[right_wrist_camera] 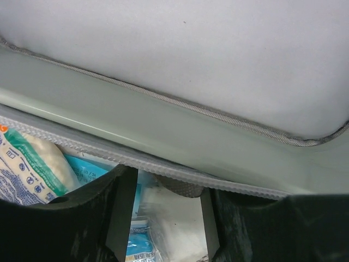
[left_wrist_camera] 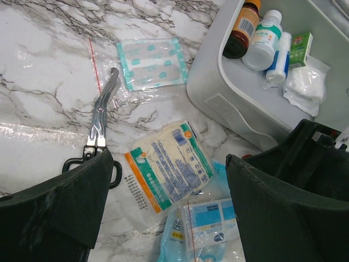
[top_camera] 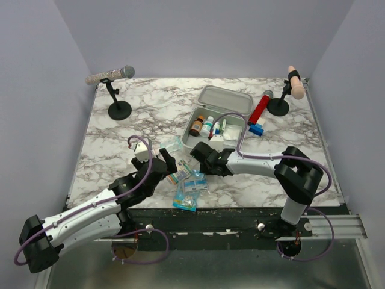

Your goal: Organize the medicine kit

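The medicine kit (top_camera: 194,139) lies open at mid-table, its lid (top_camera: 225,97) folded back. Inside are a brown bottle (left_wrist_camera: 244,30), a white bottle (left_wrist_camera: 263,41), a green box (left_wrist_camera: 300,46) and white padding (left_wrist_camera: 305,87). In front of it on the marble lie a plaster packet (left_wrist_camera: 151,63), metal scissors (left_wrist_camera: 101,117), an orange-and-green striped packet (left_wrist_camera: 169,169) and a blue wipes bag (left_wrist_camera: 210,224). My left gripper (left_wrist_camera: 169,180) hovers open over these packets (top_camera: 186,186). My right gripper (top_camera: 201,155) sits at the kit's front left corner, its jaws (right_wrist_camera: 163,218) apart just below the zip edge (right_wrist_camera: 180,172).
A red cylinder (top_camera: 260,108) and a small blue-and-white box (top_camera: 257,128) lie right of the kit. Two black stands are at the back: one on the left (top_camera: 119,109) holding a microphone (top_camera: 111,75), one on the right (top_camera: 278,106) holding a peach handle (top_camera: 295,83).
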`<state>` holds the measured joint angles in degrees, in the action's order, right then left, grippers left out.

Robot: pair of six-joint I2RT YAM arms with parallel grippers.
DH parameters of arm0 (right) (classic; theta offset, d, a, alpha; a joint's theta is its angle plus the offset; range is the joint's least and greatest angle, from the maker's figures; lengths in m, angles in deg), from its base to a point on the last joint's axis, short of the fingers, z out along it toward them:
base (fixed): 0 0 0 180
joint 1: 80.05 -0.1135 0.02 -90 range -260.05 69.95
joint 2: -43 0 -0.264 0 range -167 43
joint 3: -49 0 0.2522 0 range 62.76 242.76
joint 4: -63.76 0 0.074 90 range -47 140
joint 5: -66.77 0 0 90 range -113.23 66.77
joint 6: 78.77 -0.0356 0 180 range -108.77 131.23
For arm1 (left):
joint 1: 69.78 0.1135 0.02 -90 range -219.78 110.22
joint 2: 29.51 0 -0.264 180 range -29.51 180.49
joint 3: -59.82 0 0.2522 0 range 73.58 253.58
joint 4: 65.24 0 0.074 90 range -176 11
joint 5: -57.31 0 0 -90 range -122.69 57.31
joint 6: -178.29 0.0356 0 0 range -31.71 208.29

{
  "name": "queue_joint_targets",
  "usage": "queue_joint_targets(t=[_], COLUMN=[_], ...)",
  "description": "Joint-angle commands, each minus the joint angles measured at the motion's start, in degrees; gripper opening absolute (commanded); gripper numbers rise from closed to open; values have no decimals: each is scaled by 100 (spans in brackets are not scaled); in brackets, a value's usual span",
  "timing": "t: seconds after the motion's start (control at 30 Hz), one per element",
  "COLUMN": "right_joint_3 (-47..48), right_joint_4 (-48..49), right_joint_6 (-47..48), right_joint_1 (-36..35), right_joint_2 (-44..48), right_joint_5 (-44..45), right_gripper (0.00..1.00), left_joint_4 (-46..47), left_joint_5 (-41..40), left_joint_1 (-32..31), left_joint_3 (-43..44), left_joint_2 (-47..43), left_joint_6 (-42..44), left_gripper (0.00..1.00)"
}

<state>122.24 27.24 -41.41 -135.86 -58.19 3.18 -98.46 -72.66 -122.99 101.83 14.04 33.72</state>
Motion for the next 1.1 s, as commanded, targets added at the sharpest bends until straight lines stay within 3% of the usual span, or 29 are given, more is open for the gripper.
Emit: queue_joint_targets(t=[0.0,0.33,0.6,0.9,1.07], right_joint_3=[28,-165,-780,-649,-122], right_joint_4=[-62,-79,-88,-712,-703], right_joint_6=[-185,-159,166,684,1431], right_joint_1=[18,18,-105,-299,95], right_joint_2=[-296,-200,950,2769,2710], right_joint_5=[215,-4,-216,319,909], right_gripper=[53,32,12,8,8], left_joint_4=[-31,-31,30,267,417], left_joint_5=[-152,-169,-161,-117,-73], left_joint_1=[12,12,12,12,12], left_joint_3=[-39,-39,-91,-39,75], left_joint_2=[-22,4,-4,250,470], left_joint_6=[-107,-116,-116,-10,78], left_gripper=[95,95,95,95,95])
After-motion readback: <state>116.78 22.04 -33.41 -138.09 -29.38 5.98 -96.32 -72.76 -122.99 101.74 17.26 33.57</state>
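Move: The small round red piece lies practically between the open fingers of my right hand, within 1 cm ahead and 1 cm below. Just beyond it stands the case, its middle some 14 cm ahead and 3 cm to the right. The gauze packet is about 9 cm left and 1 cm back, the blue-white packet roughly 4 cm left and 6 cm back. From my left hand the red piece lies about 15 cm right, 3 cm ahead and 12 cm below. I close my right fingers on the small red piece at the foot of the case's near wall while the hand stays almost in place. Keeping that pinch, I draw back about 3 cm and a little to the right, clear of the case, then lift roughly 13 cm, easing forward slightly at the end as the fingertips tilt up some 15 degrees. ##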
